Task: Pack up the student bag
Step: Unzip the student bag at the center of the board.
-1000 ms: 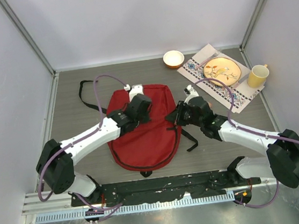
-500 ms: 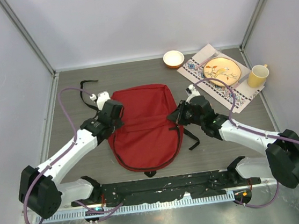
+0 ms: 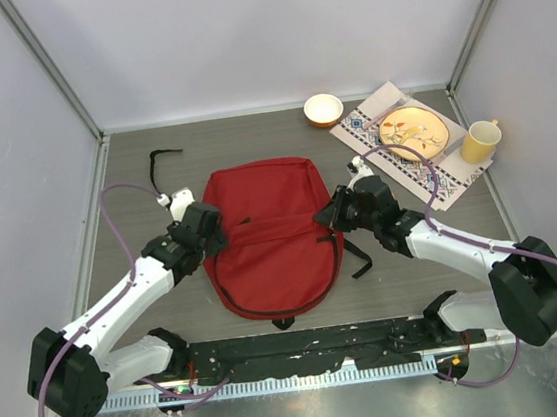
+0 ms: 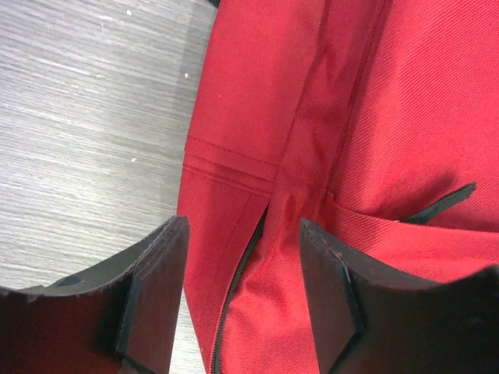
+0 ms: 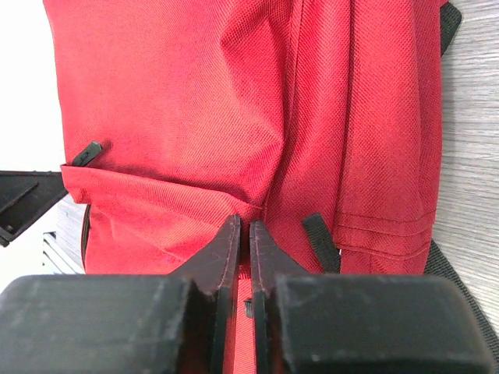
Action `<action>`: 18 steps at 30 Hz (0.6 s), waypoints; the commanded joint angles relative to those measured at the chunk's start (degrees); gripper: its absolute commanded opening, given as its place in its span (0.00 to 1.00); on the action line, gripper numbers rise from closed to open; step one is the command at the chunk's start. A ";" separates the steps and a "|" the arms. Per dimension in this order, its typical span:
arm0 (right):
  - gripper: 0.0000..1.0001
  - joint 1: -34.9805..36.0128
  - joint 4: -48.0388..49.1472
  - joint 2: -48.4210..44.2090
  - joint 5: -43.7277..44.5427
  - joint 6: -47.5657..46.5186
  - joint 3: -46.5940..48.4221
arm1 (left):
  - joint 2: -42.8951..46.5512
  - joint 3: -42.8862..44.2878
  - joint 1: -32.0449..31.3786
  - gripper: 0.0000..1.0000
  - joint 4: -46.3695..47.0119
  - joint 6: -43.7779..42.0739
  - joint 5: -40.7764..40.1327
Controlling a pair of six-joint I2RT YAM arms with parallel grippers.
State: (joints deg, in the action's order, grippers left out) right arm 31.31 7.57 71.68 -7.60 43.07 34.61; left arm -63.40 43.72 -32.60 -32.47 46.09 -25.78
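Note:
The student bag (image 3: 266, 230) lies flat in the middle of the table, red, with a dark zipper along its edge. My left gripper (image 3: 215, 240) sits at its left edge; in the left wrist view the left gripper (image 4: 243, 226) is open, its jaws straddling the bag's (image 4: 312, 156) side seam and zipper without pinching it. My right gripper (image 3: 328, 215) is at the bag's right edge. Seen from the right wrist, that right gripper (image 5: 249, 224) is shut, tips pinched into a fold of the bag's red fabric (image 5: 195, 117).
At the back right stand an orange bowl (image 3: 323, 109), a patterned mat (image 3: 438, 178) carrying an orange plate (image 3: 413, 132), and a yellow mug (image 3: 480, 140). Black straps trail at the back left (image 3: 162, 159) and beside the bag's right side (image 3: 356, 255). Walls close in on three sides.
My left gripper travelled from over the bag's top out to its left edge and opened. The bag stayed spread flat. The right gripper stayed put.

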 commanded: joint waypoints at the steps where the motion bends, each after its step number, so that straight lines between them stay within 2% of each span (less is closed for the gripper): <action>1: 0.13 -0.64 0.69 -0.14 1.79 -1.50 2.66 | 1.61 -1.27 0.26 0.62 1.09 2.43 0.20; 4: 0.21 -0.72 0.34 -0.49 2.14 -1.41 2.31 | 1.96 -1.71 0.26 0.66 1.09 2.87 0.12; 6: 0.28 -0.64 -0.19 -0.84 2.41 -1.50 2.39 | 2.49 -1.80 0.26 0.74 1.00 2.96 -0.06; 13: 0.47 -0.64 -3.00 -4.78 6.01 -2.72 3.09 | 5.03 -2.33 0.26 0.86 1.09 2.78 0.03; 18: 0.50 -0.55 -4.67 -6.03 5.05 -4.13 4.94 | 7.06 -3.03 0.26 0.94 1.62 2.78 1.08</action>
State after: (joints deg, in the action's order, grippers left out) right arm 30.92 3.33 67.83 -3.57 41.15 35.66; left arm -58.48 41.28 -32.53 -32.58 48.03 -25.23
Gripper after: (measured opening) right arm 0.484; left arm 0.905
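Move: The right fingers hold the right end of the front pocket's edge at their tips, about 1 cm below the hand point; a lower zip tab sits roughly 2 cm back and 1 cm left of it, and the loose strap about 6 cm back and 6 cm right. From the left hand, the left-side zipper lies about 2 cm back and 3 cm below, and the upper zip tab some 7 cm right and 3 cm ahead. Open the right gripper to about half and let go of the pocket's edge, keeping nearly in place at first, then shift about 1.5 cm right and lift about as much, clear of the cloth. Meanwhile spread the already open left fingers almost fully over the left-side zipper, easing back about 1 cm, dipping slightly, then rising. ##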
